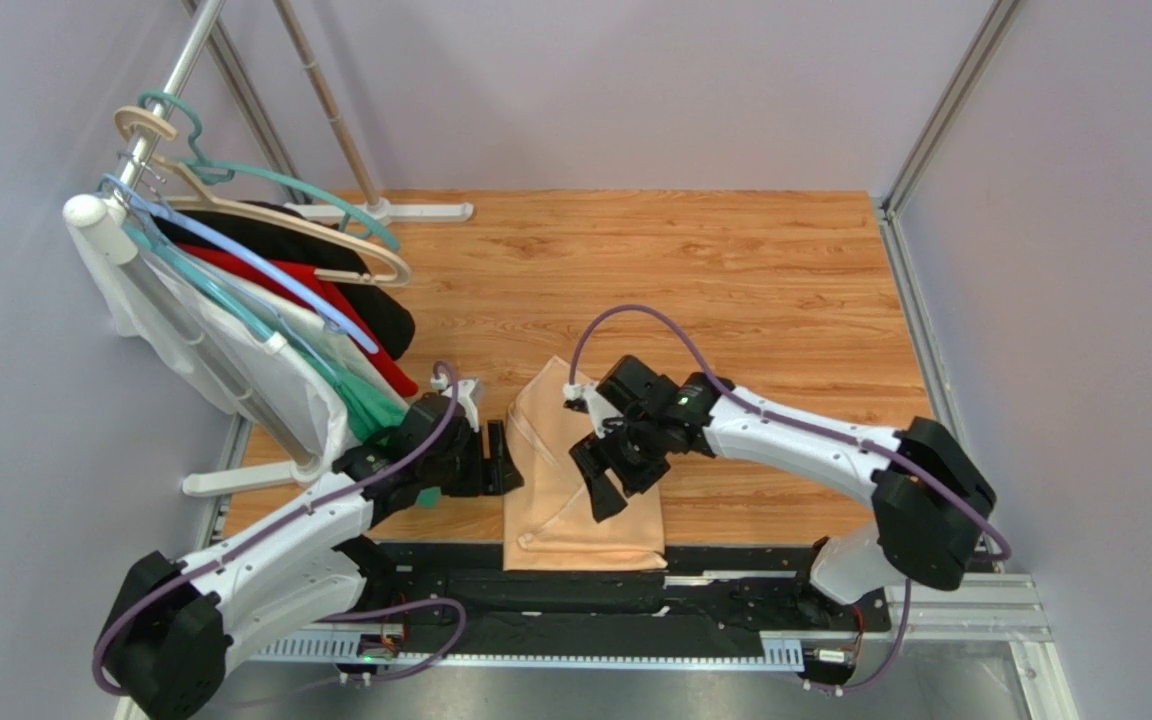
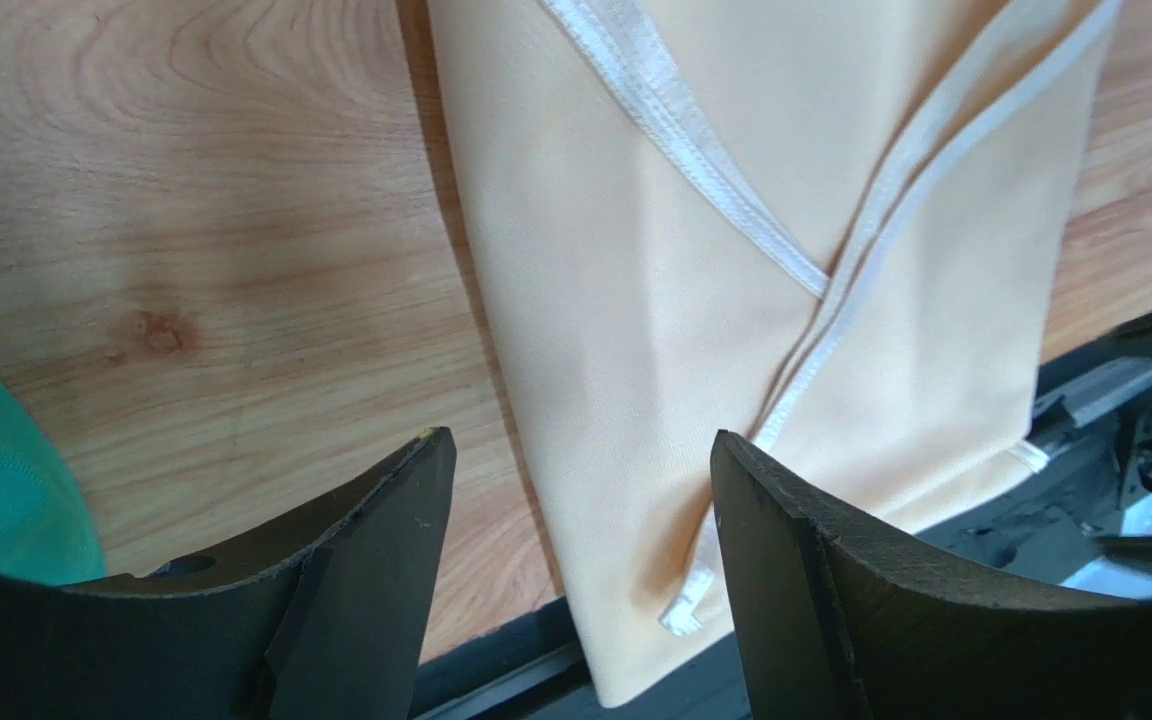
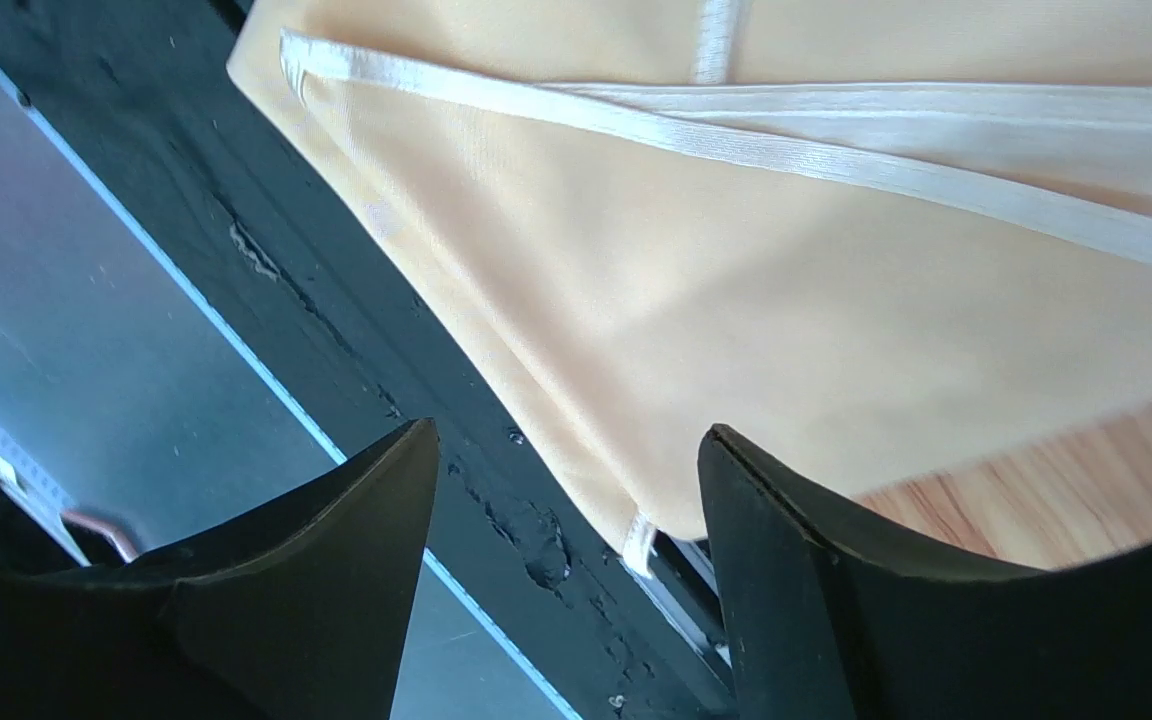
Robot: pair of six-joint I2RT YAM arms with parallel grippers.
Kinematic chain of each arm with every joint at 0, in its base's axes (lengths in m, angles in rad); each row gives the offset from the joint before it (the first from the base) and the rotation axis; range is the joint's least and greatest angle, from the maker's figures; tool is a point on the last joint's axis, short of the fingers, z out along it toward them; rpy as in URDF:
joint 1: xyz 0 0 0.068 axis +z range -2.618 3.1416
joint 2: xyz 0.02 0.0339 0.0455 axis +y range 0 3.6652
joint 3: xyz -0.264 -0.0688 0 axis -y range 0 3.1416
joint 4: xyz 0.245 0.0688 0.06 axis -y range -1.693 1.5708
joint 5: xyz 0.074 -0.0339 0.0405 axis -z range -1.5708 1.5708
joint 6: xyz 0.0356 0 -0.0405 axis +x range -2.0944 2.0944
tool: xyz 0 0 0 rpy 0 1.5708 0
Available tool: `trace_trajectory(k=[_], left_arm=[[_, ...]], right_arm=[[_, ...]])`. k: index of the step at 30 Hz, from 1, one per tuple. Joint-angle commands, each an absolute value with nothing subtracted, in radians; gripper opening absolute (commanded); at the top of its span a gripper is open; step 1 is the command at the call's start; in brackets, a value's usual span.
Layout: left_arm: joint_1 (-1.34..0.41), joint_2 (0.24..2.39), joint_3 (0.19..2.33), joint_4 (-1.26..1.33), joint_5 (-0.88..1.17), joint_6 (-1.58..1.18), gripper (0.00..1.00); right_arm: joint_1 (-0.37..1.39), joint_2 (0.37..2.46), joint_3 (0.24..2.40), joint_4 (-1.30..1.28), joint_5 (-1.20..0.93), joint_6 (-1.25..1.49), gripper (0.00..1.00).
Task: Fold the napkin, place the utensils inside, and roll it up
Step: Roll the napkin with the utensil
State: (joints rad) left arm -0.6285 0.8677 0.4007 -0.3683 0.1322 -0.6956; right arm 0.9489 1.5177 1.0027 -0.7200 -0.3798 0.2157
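The napkin (image 1: 555, 435) lies folded into a narrow peach-beige panel on the wooden table, its near end hanging over the black base rail. White hems cross its top layer (image 2: 657, 270). My left gripper (image 1: 504, 459) sits low at the napkin's left edge, open, with that edge and a near corner between its fingers (image 2: 582, 450) and nothing gripped. My right gripper (image 1: 608, 489) hovers over the napkin's near right part, open; the near corner of the cloth (image 3: 778, 300) shows between its fingers (image 3: 567, 443), apart from them. The utensils are out of view.
A rack of hangers with white, red, black and green garments (image 1: 267, 300) stands at the left, close to my left arm. The black rail (image 1: 582, 588) runs along the near edge. Grey walls close in the table on three sides.
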Motion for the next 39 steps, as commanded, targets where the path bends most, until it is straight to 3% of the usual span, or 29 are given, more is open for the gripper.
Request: trace_trajectory(k=[1,9,16,19,20,23,24,26,27,37,39], left_arm=[[-0.63,0.945,0.434,-0.292,0.106,-0.678,0.73],[-0.629,1.127,0.468,-0.201,0.078,-0.666,0.7],[-0.63,1.265,0.5,-0.161,0.067,-0.647,0.59],[-0.63,1.314,0.505,-0.138,0.074,-0.64,0.43],[-0.63,1.33,0.506,-0.115,0.077,-0.638,0.39],[-0.63,1.408,0.538,-0.084,0.094,-0.63,0.28],[-0.63,1.428,0.564,-0.078,0.097,-0.63,0.23],[-0.63,1.494,0.597,-0.068,0.101,-0.624,0.13],[-0.63,1.515,0.639,-0.067,0.101,-0.62,0.01],[-0.612,1.838,1.008,-0.135,0.126,-0.534,0.0],[-0.595,1.89,1.079,-0.14,0.147,-0.52,0.0]], right_arm=[[0.844,1.437,0.994,-0.752,-0.224,0.281,0.68],[0.664,1.551,0.988,-0.66,-0.196,0.253,0.61],[0.615,1.638,0.986,-0.562,-0.264,0.226,0.59],[0.611,1.664,0.974,-0.511,-0.304,0.232,0.56],[0.611,1.677,0.973,-0.502,-0.302,0.233,0.53],[0.595,1.697,0.977,-0.495,-0.307,0.239,0.28],[0.589,1.706,0.98,-0.492,-0.305,0.244,0.12],[0.569,1.713,0.983,-0.492,-0.305,0.248,0.02],[0.562,1.713,0.985,-0.491,-0.302,0.252,0.0],[0.471,1.695,1.009,-0.486,-0.201,0.276,0.0],[0.459,1.695,1.018,-0.489,-0.18,0.273,0.19]])
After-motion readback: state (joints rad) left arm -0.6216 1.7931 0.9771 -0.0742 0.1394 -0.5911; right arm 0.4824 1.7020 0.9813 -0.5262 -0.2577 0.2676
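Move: The left hand is after the napkin's left edge, some 6 cm ahead, 4 cm to its right and 4 cm below; the green shirt's hem hangs about 14 cm to its left and 3 cm ahead. The right hand's mark, the napkin's right edge, lies roughly 11 cm ahead, 5 cm to its right and 6 cm down. From the right hand, the napkin's near edge is about 8 cm back and 6 cm left, the far corner 25 cm ahead and 11 cm left. Both hands, open at first, come to pinch the napkin's opposite side edges: the left sinks about 3 cm, then creeps forward and right while shutting; the right swings about 11 cm forward and 5 cm right, down onto its edge, turning some 20 degrees clockwise before it shuts. Keeping their pinch, both then drag the cloth forward and right, the left farther and faster, the right turning a little more clockwise. ##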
